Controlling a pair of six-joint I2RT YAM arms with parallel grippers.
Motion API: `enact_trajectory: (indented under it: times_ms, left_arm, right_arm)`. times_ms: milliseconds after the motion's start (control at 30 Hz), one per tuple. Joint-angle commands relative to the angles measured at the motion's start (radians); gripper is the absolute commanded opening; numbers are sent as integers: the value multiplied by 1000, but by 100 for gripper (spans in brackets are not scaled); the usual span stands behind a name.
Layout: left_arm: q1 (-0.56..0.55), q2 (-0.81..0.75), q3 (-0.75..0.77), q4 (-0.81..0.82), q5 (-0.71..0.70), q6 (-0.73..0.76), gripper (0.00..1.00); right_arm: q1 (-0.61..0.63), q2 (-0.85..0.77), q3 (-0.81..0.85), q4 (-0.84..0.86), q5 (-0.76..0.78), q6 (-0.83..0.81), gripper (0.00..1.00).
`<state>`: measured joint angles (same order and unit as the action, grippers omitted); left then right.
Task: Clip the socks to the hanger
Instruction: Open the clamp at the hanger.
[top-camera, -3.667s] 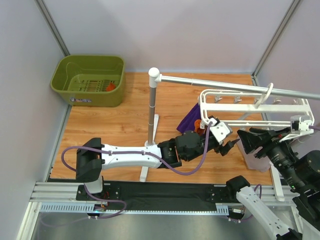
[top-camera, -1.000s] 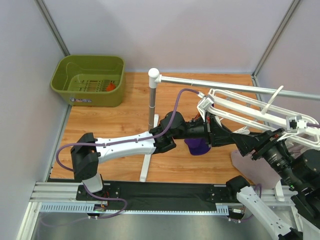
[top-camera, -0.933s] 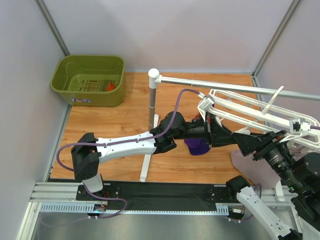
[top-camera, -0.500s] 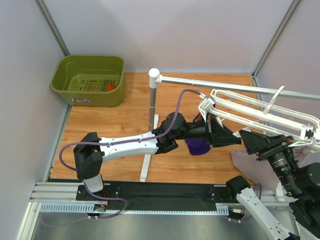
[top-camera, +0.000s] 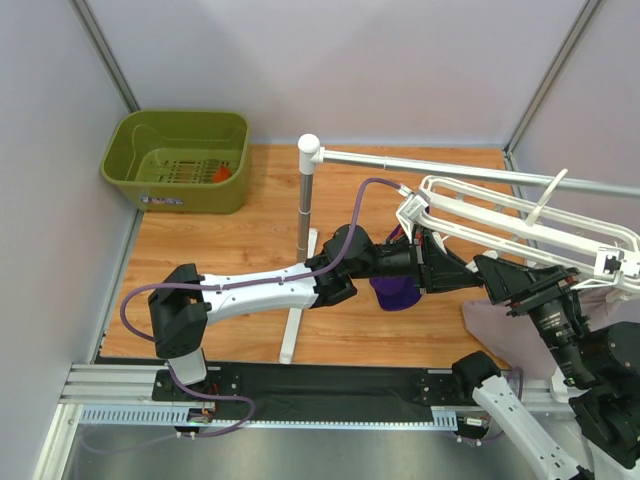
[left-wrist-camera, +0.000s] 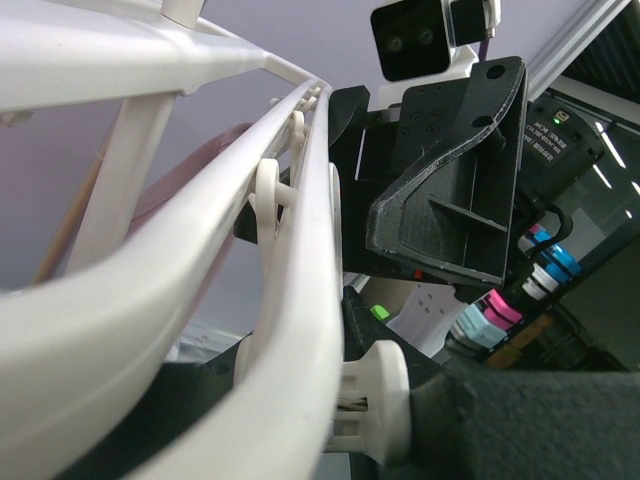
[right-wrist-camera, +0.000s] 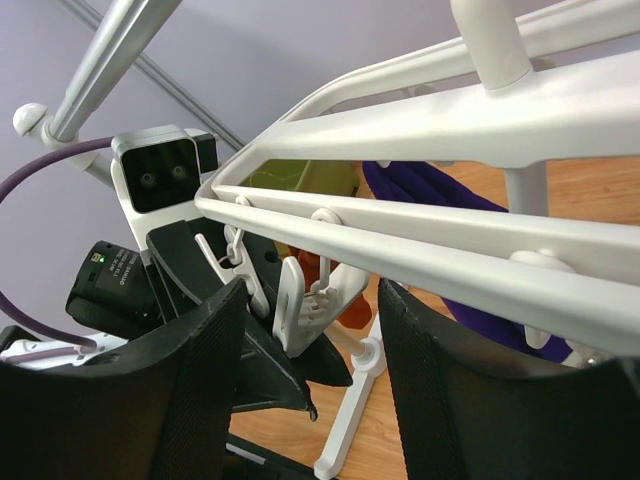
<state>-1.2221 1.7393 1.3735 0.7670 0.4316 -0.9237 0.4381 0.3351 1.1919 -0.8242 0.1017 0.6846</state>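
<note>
The white hanger (top-camera: 520, 228) hangs tilted from the rail by its hook. My left gripper (top-camera: 455, 275) reaches up under the hanger's left end. In the right wrist view its black fingers (right-wrist-camera: 262, 340) close around one orange-red sock (right-wrist-camera: 352, 308) just behind a dangling white clip (right-wrist-camera: 300, 285). My right gripper (top-camera: 490, 272) is open; in its own view (right-wrist-camera: 310, 300) the fingers stand either side of that clip without gripping it. The left wrist view shows only the hanger bar (left-wrist-camera: 290, 300), very close. The other sock (top-camera: 222, 173) lies in the green basket.
A silver rail (top-camera: 430, 165) on a white post (top-camera: 305, 210) crosses the table. A dark purple cloth (top-camera: 395, 292) hangs under the hanger's left end. A pale lilac cloth (top-camera: 490, 322) lies at the right. The green basket (top-camera: 130, 150) sits at the back left.
The left arm has risen from the table to the hanger's left end, tilting the frame. In the last half second the right gripper moved left, closer to the left gripper.
</note>
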Motion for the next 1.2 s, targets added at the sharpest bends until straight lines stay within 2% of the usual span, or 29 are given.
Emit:
enact_trajectory:
  times_ms: [0,133,433,533,567,633,667,700,733,767,800,867,900,1000,1167]
  left_arm:
    - [-17,-1,21,51,72,-53,0]
    - [-17,5,21,61,73,-63,0]
    - [-17,19,27,68,76,-72,0]
    - [-17,16,24,61,76,-66,0]
    - [-17,16,22,60,75,-64,0]
    - [-19,8,15,57,76,-57,0]
    - [-16,5,10,40,72,-53,0]
    - [-16,-9,6,29,62,-43,2]
    - [-14,-18,-13,19,55,-37,16]
    - [-14,-38,-23,5,42,-18,23]
    - [-13,-49,-43,-3,36,-11,36]
    - [-13,-79,-62,-21,26,9,49]
    - [-13,-90,-82,-26,25,16,62]
    - [-13,-144,-128,-87,13,66,67]
    - [-16,-267,-189,-241,-14,167,67]
  right_arm:
    - [1,-10,-23,40,-13,23,56]
    - [1,-19,-31,45,3,18,55]
    - [1,-24,-29,48,21,16,39]
    - [2,-15,-26,40,13,10,26]
    - [1,-13,-23,31,15,10,16]
    - [2,-8,-20,24,19,6,2]
    - [2,-8,-15,14,26,6,0]
    - [2,-8,-12,11,24,3,0]
    - [1,-8,-8,-2,29,0,0]
    - [2,-4,-2,-7,32,-2,0]
    - [2,-2,1,-15,35,-3,0]
    - [2,4,9,-29,39,-10,0]
    - [2,5,11,-30,43,-8,0]
    - [2,7,6,-35,43,-14,0]
    - [2,2,-3,-49,52,-23,0]
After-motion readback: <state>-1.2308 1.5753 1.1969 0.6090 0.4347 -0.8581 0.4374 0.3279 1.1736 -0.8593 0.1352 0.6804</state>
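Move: The clamp hanging from the hanger's near bar is already pinched in the left hand, right at its hand point. It also sits between the right hand's open fingers, about 1 cm ahead. The near bar runs about 3 cm above the clamp and 2 cm farther out. From the right hand, the purple sock hangs roughly 8 cm left, 6 cm ahead and 10 cm lower, and the orange sock some 13 cm left, 7 cm ahead and 7 cm lower. The clamp is taken over under the hanger: the right hand stays in place and closes from wide to nearly shut, pinching it, while the left fingers still hold on. Only then does the left hand open, let go and draw away down about 4 cm and left some 3 cm, slightly back, tilting a little. The right hand keeps its pinch and sinks about 1.5 cm. ##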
